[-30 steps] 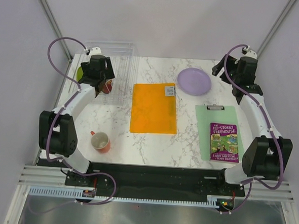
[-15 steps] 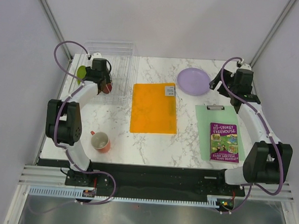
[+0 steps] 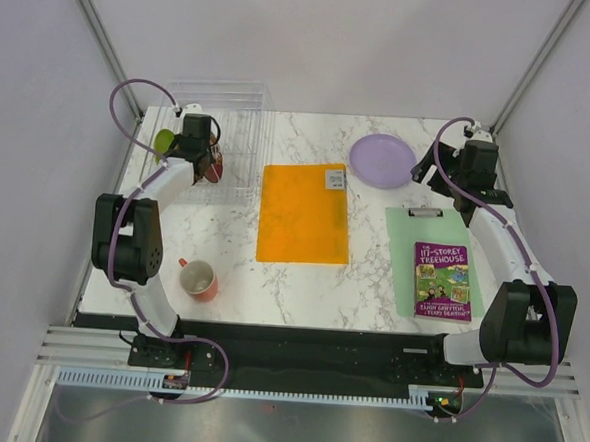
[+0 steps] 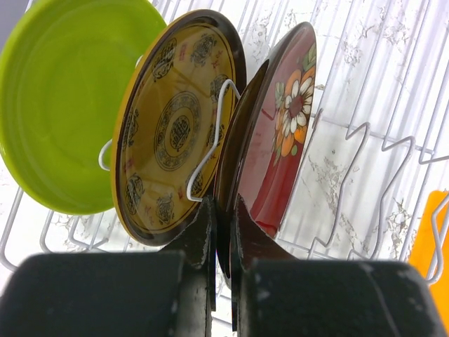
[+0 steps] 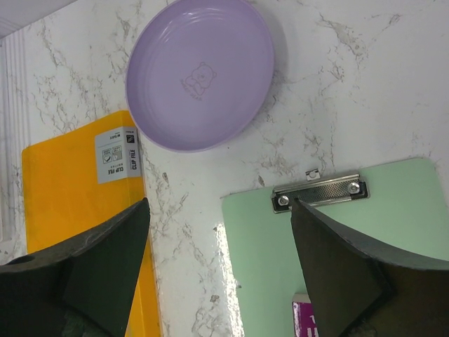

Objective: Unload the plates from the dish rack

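Observation:
The clear dish rack [image 3: 243,118] stands at the back left, its wire dividers [image 4: 365,140] holding four upright plates: lime green [image 4: 63,98], yellow patterned [image 4: 175,126], dark brown and dark red flowered [image 4: 280,140]. My left gripper [image 4: 223,210] is shut on the lower rim of the dark brown plate, one finger on each face. From above, the left gripper [image 3: 201,153] sits inside the rack beside the green plate [image 3: 164,141]. The lavender plate [image 5: 200,74] lies flat on the table at the back right. My right gripper [image 5: 219,210] hangs open and empty just short of it.
An orange folder [image 3: 303,214] lies mid-table next to the rack. A green clipboard [image 5: 337,239] carrying a purple book [image 3: 442,280] lies at the right, under my right gripper. A red mug [image 3: 199,278] stands front left.
My left gripper has reached into the rack and closed from wide open onto the dark brown plate's rim. The right arm has drawn back slightly from the table's far edge.

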`<state>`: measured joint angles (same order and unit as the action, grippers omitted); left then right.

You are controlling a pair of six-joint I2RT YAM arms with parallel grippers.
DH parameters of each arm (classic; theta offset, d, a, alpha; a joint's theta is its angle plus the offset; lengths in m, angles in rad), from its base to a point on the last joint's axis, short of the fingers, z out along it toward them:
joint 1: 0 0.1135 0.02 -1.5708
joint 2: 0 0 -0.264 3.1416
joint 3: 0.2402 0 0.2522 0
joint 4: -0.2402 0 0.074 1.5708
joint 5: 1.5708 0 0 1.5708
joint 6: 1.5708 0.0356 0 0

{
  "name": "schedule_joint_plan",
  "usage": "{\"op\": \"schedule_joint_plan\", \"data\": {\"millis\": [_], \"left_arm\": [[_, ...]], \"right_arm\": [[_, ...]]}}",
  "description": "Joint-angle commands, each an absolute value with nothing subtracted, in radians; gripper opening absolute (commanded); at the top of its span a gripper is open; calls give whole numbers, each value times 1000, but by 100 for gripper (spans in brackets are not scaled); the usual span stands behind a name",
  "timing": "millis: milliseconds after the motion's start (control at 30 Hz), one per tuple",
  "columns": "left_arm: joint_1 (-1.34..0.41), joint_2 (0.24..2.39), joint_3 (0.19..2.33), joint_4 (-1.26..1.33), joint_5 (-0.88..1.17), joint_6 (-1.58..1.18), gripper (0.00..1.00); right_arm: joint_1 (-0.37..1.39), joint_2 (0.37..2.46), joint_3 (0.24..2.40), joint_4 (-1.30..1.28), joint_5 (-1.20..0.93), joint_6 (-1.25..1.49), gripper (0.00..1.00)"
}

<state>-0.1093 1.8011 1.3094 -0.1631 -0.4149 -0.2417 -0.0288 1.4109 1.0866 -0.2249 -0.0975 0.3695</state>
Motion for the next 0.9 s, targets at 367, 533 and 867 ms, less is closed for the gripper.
{"op": "schedule_joint_plan", "data": {"millis": [367, 533, 867], "left_arm": [[-250, 1628, 1437, -15, -797, 118, 2], [-273, 1516, 1413, -99, -732, 37, 2], [-276, 1388, 1384, -291, -192, -336, 2]], "right_arm": [[-18, 1388, 1085, -236, -118, 345, 89], [20, 1382, 1129, -245, -176, 351, 88], [290, 1479, 1216, -31, -371, 540, 88]]}}
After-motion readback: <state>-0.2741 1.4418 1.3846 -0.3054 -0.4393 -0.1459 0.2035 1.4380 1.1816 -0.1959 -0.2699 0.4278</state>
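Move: The red flowered plate is already pinched by its near rim in the left fingers, its middle about 6 cm ahead and 2 below them. From the left hand, the patterned brown plate stands some 6 cm ahead and 5 left, the green one 6 ahead and 10 left. The red plate lies about 55 cm left and 13 ahead of the open right hand; the orange folder 30 left, level; the purple plate 18 ahead, 9 left, 19 below. The red plate, kept pinched by the left fingers, is lifted some 17 cm out of the rack, at first nearly straight up with a roll that is later undone, then also about 5 cm back and 6 right; the fingertips tip up about 15 degrees. Late on, the right hand, still open, sweeps 13 cm left towards the plate, rising 4 and turning 20 degrees counter-clockwise. ##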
